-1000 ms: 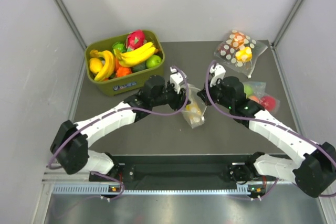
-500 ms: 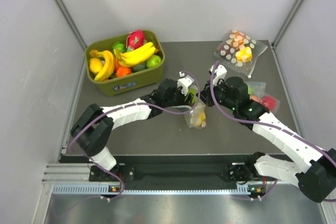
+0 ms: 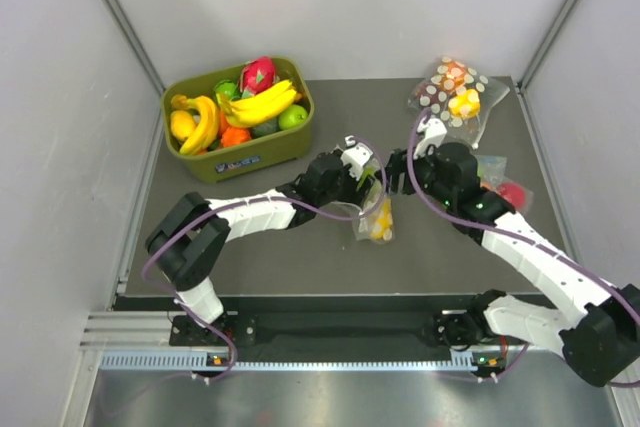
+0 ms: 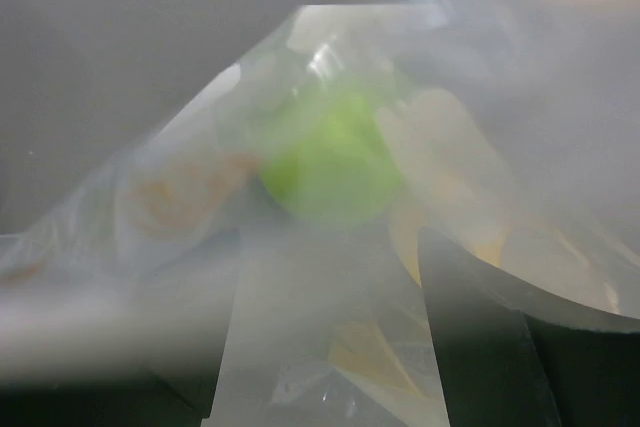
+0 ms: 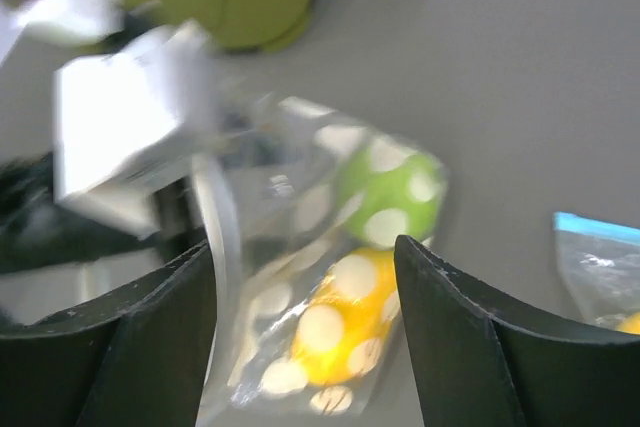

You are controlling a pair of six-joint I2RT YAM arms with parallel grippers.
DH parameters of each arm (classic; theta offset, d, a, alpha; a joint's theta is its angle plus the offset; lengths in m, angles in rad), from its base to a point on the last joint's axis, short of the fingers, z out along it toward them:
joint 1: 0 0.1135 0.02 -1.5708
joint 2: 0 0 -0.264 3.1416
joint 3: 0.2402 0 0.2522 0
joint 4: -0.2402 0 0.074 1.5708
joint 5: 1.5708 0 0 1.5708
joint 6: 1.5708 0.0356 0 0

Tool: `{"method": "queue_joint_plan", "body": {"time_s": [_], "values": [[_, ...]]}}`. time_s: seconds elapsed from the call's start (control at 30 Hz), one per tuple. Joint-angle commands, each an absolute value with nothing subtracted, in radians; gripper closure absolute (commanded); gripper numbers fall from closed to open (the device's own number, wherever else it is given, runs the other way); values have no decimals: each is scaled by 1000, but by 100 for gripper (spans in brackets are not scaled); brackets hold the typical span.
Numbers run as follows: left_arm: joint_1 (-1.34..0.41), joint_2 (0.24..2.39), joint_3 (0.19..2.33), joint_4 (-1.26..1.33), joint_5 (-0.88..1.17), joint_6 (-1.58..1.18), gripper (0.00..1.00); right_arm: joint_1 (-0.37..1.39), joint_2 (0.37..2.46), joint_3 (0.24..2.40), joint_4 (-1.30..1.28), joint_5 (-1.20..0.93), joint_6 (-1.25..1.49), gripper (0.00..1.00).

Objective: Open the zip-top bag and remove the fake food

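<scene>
The dotted zip-top bag (image 3: 378, 215) lies mid-table between both grippers, with a green apple (image 3: 370, 181) and a yellow fruit (image 3: 380, 227) inside. My left gripper (image 3: 360, 172) is at the bag's upper end. In the left wrist view its film (image 4: 330, 327) is draped across the lens and between the fingers, which stand apart, and the apple (image 4: 335, 157) shows through it. My right gripper (image 3: 398, 169) is open just right of the bag's top. In the right wrist view the bag (image 5: 290, 297), apple (image 5: 390, 197) and yellow fruit (image 5: 345, 332) show between its spread fingers (image 5: 303, 245).
A green bin (image 3: 235, 162) full of toy fruit stands at the back left. A second dotted bag (image 3: 455, 92) with orange and yellow pieces lies at the back right. A plain clear bag (image 3: 500, 185) with red and green pieces lies right of my right gripper.
My left arm has reached further right, onto the bag's top. The bag has shifted slightly right and toward the near edge. My right gripper has drawn back a little to the right.
</scene>
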State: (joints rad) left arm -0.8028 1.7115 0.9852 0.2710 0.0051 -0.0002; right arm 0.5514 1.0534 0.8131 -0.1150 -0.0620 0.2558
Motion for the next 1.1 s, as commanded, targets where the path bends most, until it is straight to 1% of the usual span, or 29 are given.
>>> {"method": "queue_joint_plan", "body": {"time_s": [0.0,0.1,0.13,0.3,0.63,0.77,0.87,0.93,0.97,1.0,1.07], "values": [[-802,1717,973,357,-5,28,24,431,1072,760,19,-73,339,32],[-802,1720,971,364,-5,37,23,376,1136,750,49,-104,354,31],[-802,1724,971,367,30,44,22,364,1156,747,73,-112,354,31],[-801,1750,980,382,61,57,21,307,1273,697,211,-213,422,32],[-801,1825,1012,394,84,69,20,287,1454,726,307,-353,445,32],[-801,1825,990,402,86,72,20,287,1523,732,331,-385,457,33],[-801,1806,962,420,103,72,20,290,1578,745,336,-411,454,35],[-801,1792,954,422,112,74,20,290,1607,752,339,-425,454,44],[-801,1790,950,420,112,75,20,293,1615,755,336,-429,453,50],[-799,1786,948,420,113,80,20,293,1623,762,331,-433,453,63],[-799,1784,942,422,101,83,19,296,1637,770,307,-431,442,75]]}}
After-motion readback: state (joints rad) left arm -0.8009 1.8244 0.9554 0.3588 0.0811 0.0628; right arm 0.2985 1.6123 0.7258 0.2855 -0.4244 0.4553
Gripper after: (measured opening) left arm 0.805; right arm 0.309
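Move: The near edge of the dotted bag, below its zip strip, lies about 6 cm ahead of the right gripper, level sideways and roughly 15 cm below. Inside the bag, the green fruit is some 9 cm ahead and 6 cm left of the right gripper, and the yellow food is level ahead and about 3 cm left. From the left gripper, the green fruit lies just 3 cm ahead, 2 cm right and about 6 cm down. Drop the open right gripper about 15 cm, reaching some 6 cm forward and tipping the fingers down over 20 degrees; swing out right at first, then come back left to the bag's edge. There, close partway on the film between green fruit and yellow food. Meanwhile lower the left gripper about 5 cm at the bag's mouth, fingers kept open. ##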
